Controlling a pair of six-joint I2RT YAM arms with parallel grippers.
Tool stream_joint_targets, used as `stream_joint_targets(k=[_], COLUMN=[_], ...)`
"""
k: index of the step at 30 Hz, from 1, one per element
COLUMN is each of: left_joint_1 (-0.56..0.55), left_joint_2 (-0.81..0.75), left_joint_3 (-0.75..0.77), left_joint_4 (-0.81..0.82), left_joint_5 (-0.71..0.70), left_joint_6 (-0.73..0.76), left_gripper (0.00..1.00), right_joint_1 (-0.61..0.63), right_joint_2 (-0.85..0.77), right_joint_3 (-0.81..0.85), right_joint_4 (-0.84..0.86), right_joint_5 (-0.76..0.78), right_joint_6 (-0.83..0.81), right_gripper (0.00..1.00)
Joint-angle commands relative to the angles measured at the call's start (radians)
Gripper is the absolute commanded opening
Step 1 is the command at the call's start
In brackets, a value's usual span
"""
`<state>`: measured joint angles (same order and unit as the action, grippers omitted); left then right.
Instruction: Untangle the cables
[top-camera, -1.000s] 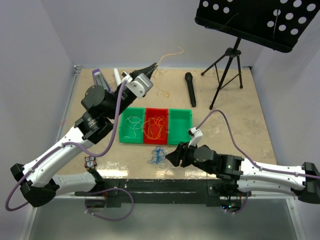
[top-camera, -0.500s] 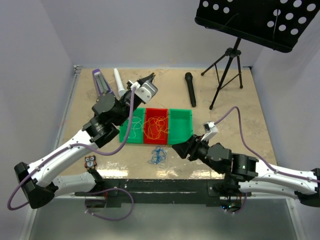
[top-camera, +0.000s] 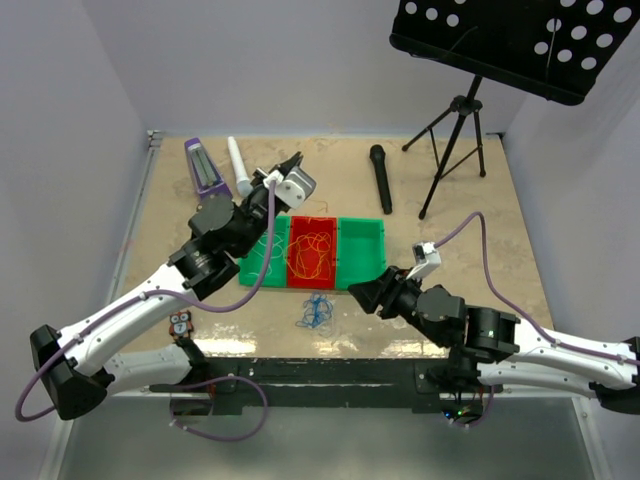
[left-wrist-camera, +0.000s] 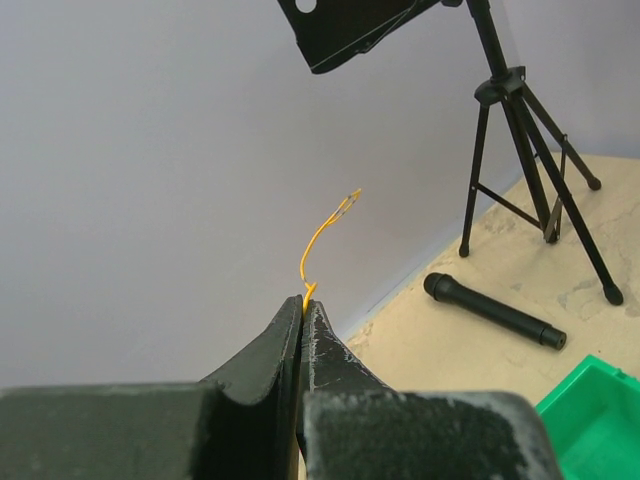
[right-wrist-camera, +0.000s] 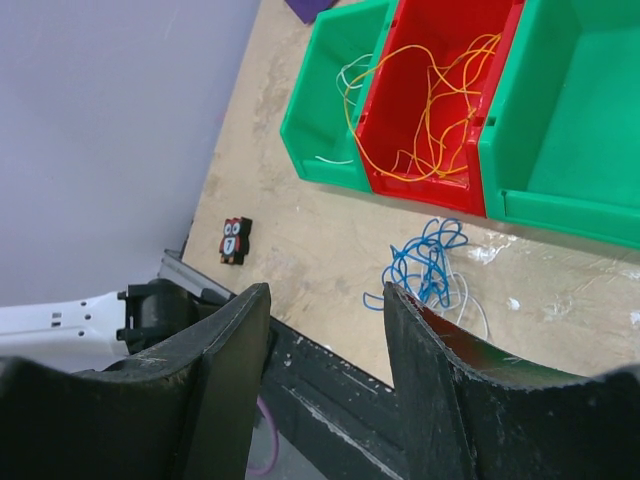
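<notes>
A small tangle of blue cable with a white strand (top-camera: 317, 312) lies on the table in front of the bins; it also shows in the right wrist view (right-wrist-camera: 425, 265). Orange-yellow cables (top-camera: 312, 250) lie in the red bin (top-camera: 296, 278), and white cable (top-camera: 265, 250) lies in the left green bin. My left gripper (top-camera: 297, 158) hangs above the bins' far side, shut on a thin orange-yellow cable (left-wrist-camera: 318, 235) that sticks out past its tips (left-wrist-camera: 303, 298). My right gripper (top-camera: 356, 293) is open and empty (right-wrist-camera: 325, 290), to the right of the blue tangle and above the table.
An empty green bin (top-camera: 361, 262) sits right of the red one. A black microphone (top-camera: 380, 178), a tripod music stand (top-camera: 455, 140), a white tube (top-camera: 238, 165) and a purple object (top-camera: 204, 165) stand at the back. An owl tag (top-camera: 180, 324) lies near the front edge.
My left gripper has come down and nearer from the back of the table toward the bins, still pinching the orange-yellow cable. My right gripper has moved right and back, away from the blue tangle.
</notes>
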<state>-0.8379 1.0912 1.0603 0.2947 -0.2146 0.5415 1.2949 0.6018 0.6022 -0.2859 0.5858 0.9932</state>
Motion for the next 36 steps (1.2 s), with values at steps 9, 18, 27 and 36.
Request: stream_joint_targets(k=[9,18,27,36], left_joint_1=[0.005,0.005,-0.001,-0.007], left_joint_2=[-0.071,-0.094,-0.181,-0.195], left_joint_3=[-0.059,-0.075,-0.072,-0.06], left_joint_4=[0.021,-0.043,-0.124,0.087], left_joint_5=[-0.011,0.072,0.332,0.221], left_joint_6=[0.029,-0.009,0.008,0.158], left_gripper=[0.0,0.0,0.0,0.0], right_joint_1=[0.001,0.001,0.0,0.0], right_joint_2=[-0.01,0.001,0.021,0.035], right_joint_3=[0.013,0.011,0.004,0.002], right_joint_4=[-0.022,-0.025,-0.009,0.008], right_joint_5=[0.055,0.059,0.059,0.046], right_joint_6=[0.036,0.042,0.036,0.027], right_gripper=[0.54,0.54,0.55,0.55])
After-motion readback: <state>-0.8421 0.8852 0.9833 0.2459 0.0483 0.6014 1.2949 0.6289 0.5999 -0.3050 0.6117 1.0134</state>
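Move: The yellow cable's tangle in the red bin, which the strand in my left fingers comes from, lies about 38 cm below that hand, level or 1 cm ahead and some 3 cm right. The left green bin is about 10 cm left of the hand and the right green bin some 14 cm right, both about 1 cm ahead and equally low; the blue cable lies 13 cm back, 3 cm right. From my right hand the tangle is about 17 cm ahead, 10 cm left, 19 cm down. With my left fingers still shut on the yellow cable, its short end sticking out past the tips, I dip a couple of centimetres high over the red bin, then draw back about 6 cm towards my base. I swing the fingers some 15 degrees clockwise, and finish by rising about 5 cm from the low point as the fingertips tip up. ##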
